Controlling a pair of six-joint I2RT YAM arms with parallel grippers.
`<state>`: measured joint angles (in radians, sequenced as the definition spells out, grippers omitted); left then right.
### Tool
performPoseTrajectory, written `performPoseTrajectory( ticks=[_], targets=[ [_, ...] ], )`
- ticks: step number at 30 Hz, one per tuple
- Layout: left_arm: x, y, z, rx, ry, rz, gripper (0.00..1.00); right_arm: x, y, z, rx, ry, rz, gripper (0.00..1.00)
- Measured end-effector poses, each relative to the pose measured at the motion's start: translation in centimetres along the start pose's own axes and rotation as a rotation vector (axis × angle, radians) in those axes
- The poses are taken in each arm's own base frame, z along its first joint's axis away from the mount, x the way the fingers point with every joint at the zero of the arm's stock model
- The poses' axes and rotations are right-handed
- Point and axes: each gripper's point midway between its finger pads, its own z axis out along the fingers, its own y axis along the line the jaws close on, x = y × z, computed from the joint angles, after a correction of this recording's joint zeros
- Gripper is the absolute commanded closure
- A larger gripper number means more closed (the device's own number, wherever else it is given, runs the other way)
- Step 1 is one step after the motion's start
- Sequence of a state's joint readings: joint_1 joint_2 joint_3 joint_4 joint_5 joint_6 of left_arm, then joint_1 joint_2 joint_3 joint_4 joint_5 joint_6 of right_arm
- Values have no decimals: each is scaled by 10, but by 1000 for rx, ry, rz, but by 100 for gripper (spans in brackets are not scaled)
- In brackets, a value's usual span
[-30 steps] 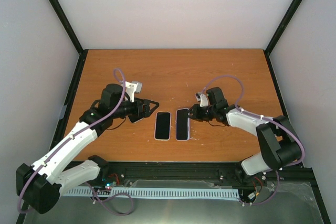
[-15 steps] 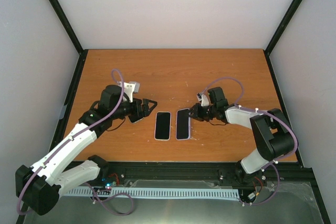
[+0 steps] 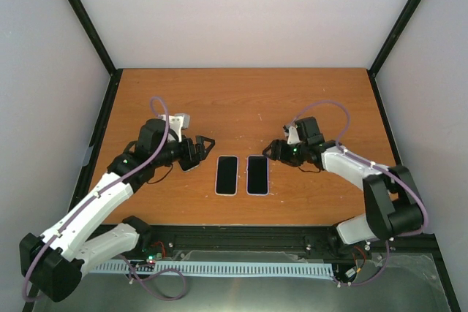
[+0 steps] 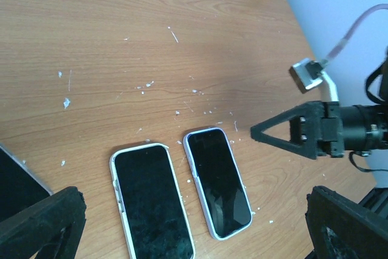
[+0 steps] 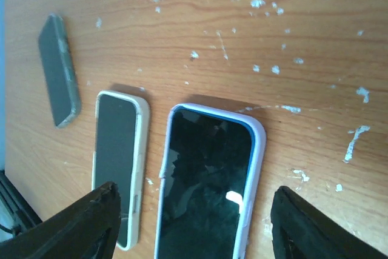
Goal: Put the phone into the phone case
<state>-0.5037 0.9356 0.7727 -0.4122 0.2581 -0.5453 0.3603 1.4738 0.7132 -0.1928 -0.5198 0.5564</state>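
A dark-screened phone (image 5: 209, 180) with a blue edge lies face up inside a lavender phone case (image 5: 257, 150) on the table; it also shows in the top view (image 3: 257, 174) and the left wrist view (image 4: 217, 181). The case's left rim (image 5: 159, 177) looks slightly kinked. My right gripper (image 5: 206, 225) (image 3: 272, 151) hovers at the phone's far end, open, one finger to each side and neither touching it. My left gripper (image 3: 205, 145) (image 4: 194, 216) is open too, left of both phones and holding nothing.
A second phone in a white case (image 3: 227, 174) (image 4: 151, 201) (image 5: 118, 168) lies parallel, just left of the lavender one. A dark grey slab (image 5: 59, 71) (image 3: 189, 164) rests on the wood under my left gripper. White flecks dot the wooden table (image 3: 241, 100).
My right gripper has opened and drawn back a little from the lavender-cased phone, which now lies straight beside the white one. My left gripper stays open, shifted slightly.
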Motion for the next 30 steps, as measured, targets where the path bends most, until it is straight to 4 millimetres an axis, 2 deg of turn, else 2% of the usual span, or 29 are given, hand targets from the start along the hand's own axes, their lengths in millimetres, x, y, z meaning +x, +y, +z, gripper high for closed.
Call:
performPoseTrajectory(
  ticks=[4,5,14,19,22,25,27,30],
  targets=[
    [-8,-3,-8,-8,-26,-16,1,-12,18,-30,7,-74,-42,2],
    [-12,-5,-12,-11,-37,-19,1,-14,23,-38,10,-93,-48,0],
    [-46,-14,-48,-46,-175,-51,1,-35,79,-146,15,-350,-171,0],
    [-69,-31,-78,-12,-272,-33,1,-32,106,-206,-11,-492,-223,0],
    [-76,-42,-97,26,-332,-19,0,-26,114,-228,-27,-545,-240,0],
    [-80,-49,-113,57,-379,-9,1,-20,116,-241,-34,-576,-247,0],
    [-82,-52,-120,71,-400,-4,0,-18,116,-244,-34,-585,-246,0],
    [-82,-52,-120,72,-401,-6,0,-16,113,-245,-24,-583,-237,0]
  ],
)
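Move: The phone in the lilac case lies back and to the left of my right hand, about 8 cm back, 4 cm left and 5 cm below. The phone in the white case is level with it, some 11 cm farther left; the loose black phone lies roughly 2 cm back and 28 cm left of my right hand. From my left hand the lilac-cased phone is about 4 cm back, 16 cm right and 19 cm below. I lift my right hand about 25 cm straight up off the lilac-cased phone's far end, drifting back and to the right as I open its partly open fingers fully and swing them some 35 degrees up towards forward. Meanwhile my empty left hand, still wide open, rises about 15 cm, veering left and then back, its fingers tipping up, and both slow to a stop. ##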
